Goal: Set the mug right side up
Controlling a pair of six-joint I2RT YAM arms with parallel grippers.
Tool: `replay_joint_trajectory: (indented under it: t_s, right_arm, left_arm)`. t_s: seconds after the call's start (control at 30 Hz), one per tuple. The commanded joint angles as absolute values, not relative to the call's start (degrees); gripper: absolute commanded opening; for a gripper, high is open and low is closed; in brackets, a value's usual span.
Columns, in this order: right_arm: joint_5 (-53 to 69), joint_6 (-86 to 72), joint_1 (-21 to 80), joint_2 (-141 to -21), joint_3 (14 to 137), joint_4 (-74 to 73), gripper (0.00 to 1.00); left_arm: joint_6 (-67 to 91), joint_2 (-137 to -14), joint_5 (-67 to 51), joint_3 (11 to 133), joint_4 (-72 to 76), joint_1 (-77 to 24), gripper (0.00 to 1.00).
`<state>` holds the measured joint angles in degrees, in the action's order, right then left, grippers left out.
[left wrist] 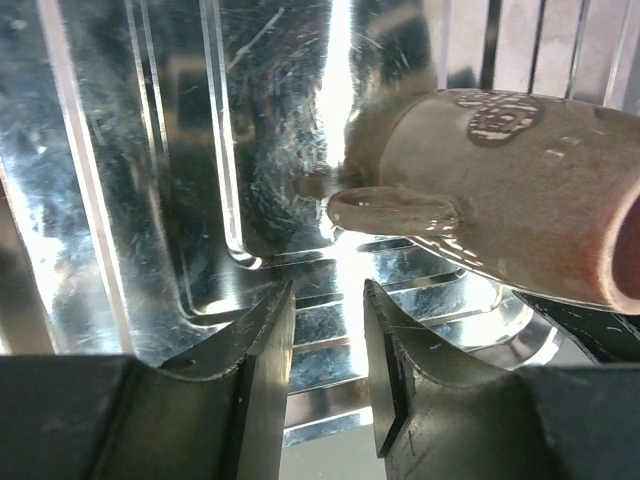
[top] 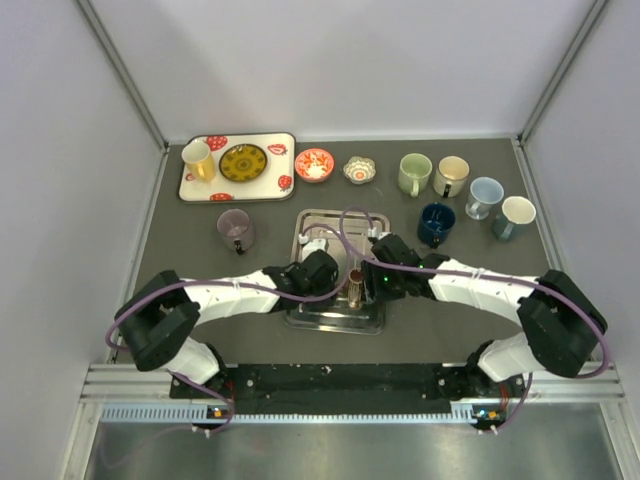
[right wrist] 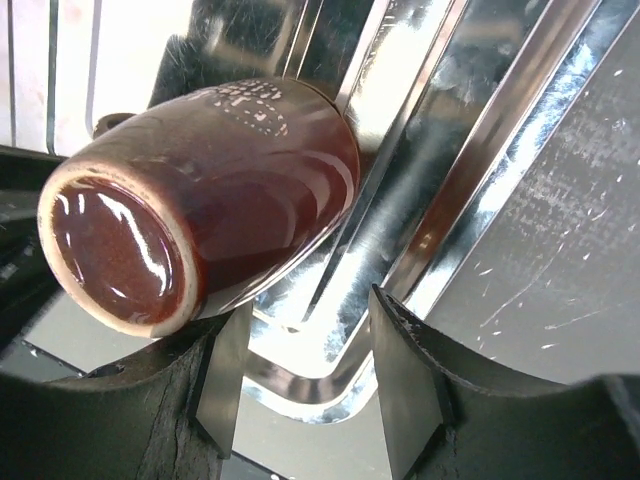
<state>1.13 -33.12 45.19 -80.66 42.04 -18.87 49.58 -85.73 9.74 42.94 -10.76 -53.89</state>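
Note:
A brown glazed mug (top: 355, 283) stands upside down on the metal tray (top: 335, 225) in the middle of the table. In the left wrist view the mug (left wrist: 520, 190) fills the upper right, its handle (left wrist: 395, 210) pointing toward my left gripper (left wrist: 330, 350), which is open and empty just short of the handle. In the right wrist view the mug (right wrist: 200, 200) shows one round end. My right gripper (right wrist: 300, 380) is open and empty over the tray rim (right wrist: 330, 385), its left finger (right wrist: 225, 375) just under the mug.
Several upright mugs (top: 450, 175) stand at the back right, a dark blue one (top: 436, 222) nearest the tray. A purple mug (top: 235, 228) stands to the left. A white patterned tray (top: 270, 190) holds a yellow mug and a plate. Two small dishes (top: 314, 164) sit behind.

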Motion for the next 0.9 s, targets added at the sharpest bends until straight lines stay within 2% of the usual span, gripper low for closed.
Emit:
replay_joint_trajectory:
  t_s: [0.0, 0.13, 0.17, 0.2, 0.27, 0.33, 0.5, 0.57, 0.7, 0.8, 0.87]
  right_arm:
    - [1.0, -30.2, 44.9, -79.0, 43.7, -19.9, 0.51]
    - [3.2, -26.0, 44.9, -75.9, 42.8, -24.3, 0.52]
    - [3.3, -24.9, 44.9, -74.2, 42.7, -25.2, 0.52]
    - [2.8, -24.4, 44.9, -73.2, 42.4, -26.7, 0.53]
    - [2.6, -23.6, 44.9, -70.2, 42.0, -27.6, 0.53]
    - [2.0, -23.3, 44.8, -68.3, 41.7, -28.5, 0.53]
    - [3.5, -23.5, 44.9, -64.4, 42.2, -30.0, 0.54]
    - [3.8, -23.8, 45.0, -63.4, 42.3, -30.8, 0.53]
    - [4.1, -24.1, 45.1, -59.6, 41.8, -31.8, 0.54]
    - [4.1, -23.9, 45.0, -58.5, 41.8, -32.0, 0.54]
    - [4.2, -23.6, 45.0, -58.4, 42.4, -32.5, 0.54]
  left_arm:
    - [47.4, -81.5, 14.9, 44.6, -13.2, -53.5, 0.41]
    - [34.2, -78.5, 13.2, 49.1, -18.2, -53.3, 0.55]
    - [32.0, -78.3, 12.7, 50.1, -19.8, -53.3, 0.64]
    - [30.1, -78.0, 12.2, 50.9, -21.0, -53.3, 0.68]
    - [23.0, -76.6, 7.4, 51.1, -21.4, -52.7, 0.72]
    - [17.3, -76.2, 4.9, 50.9, -21.6, -52.0, 0.72]
    - [8.3, -78.0, -11.7, 49.9, -21.6, -45.8, 0.59]
    - [3.1, -77.5, -16.0, 48.0, -18.7, -43.1, 0.57]
    - [-5.0, -72.9, -19.4, 43.9, -13.1, -41.7, 0.69]
    - [-8.8, -75.5, -22.9, 47.2, -16.8, -39.1, 0.70]
    - [-12.0, -80.1, -27.4, 52.2, -20.5, -38.6, 0.67]
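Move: The upturned brown mug stands between the two hands, its handle towards the left hand: about 7 cm to the right of the left hand and 2 cm ahead, and about 4 cm to the left of the right hand and 1 cm ahead, roughly at fingertip height. The tray's middle is some 5 cm left of the mug and 4 cm farther out. From the left hand the purple mug is about 15 cm ahead and 21 cm left; from the right hand the blue mug is about 15 cm ahead and 14 cm right. Both hands back off from the upturned brown mug: the left rises about 6 cm and then eases a little down and to the left, its fingers opening from about a third to two thirds while the hand turns some 40 degrees clockwise. The right hand first draws back and to its right, away from the mug towards the tray's near right corner, then climbs about 7 cm with its fingers staying half open. ##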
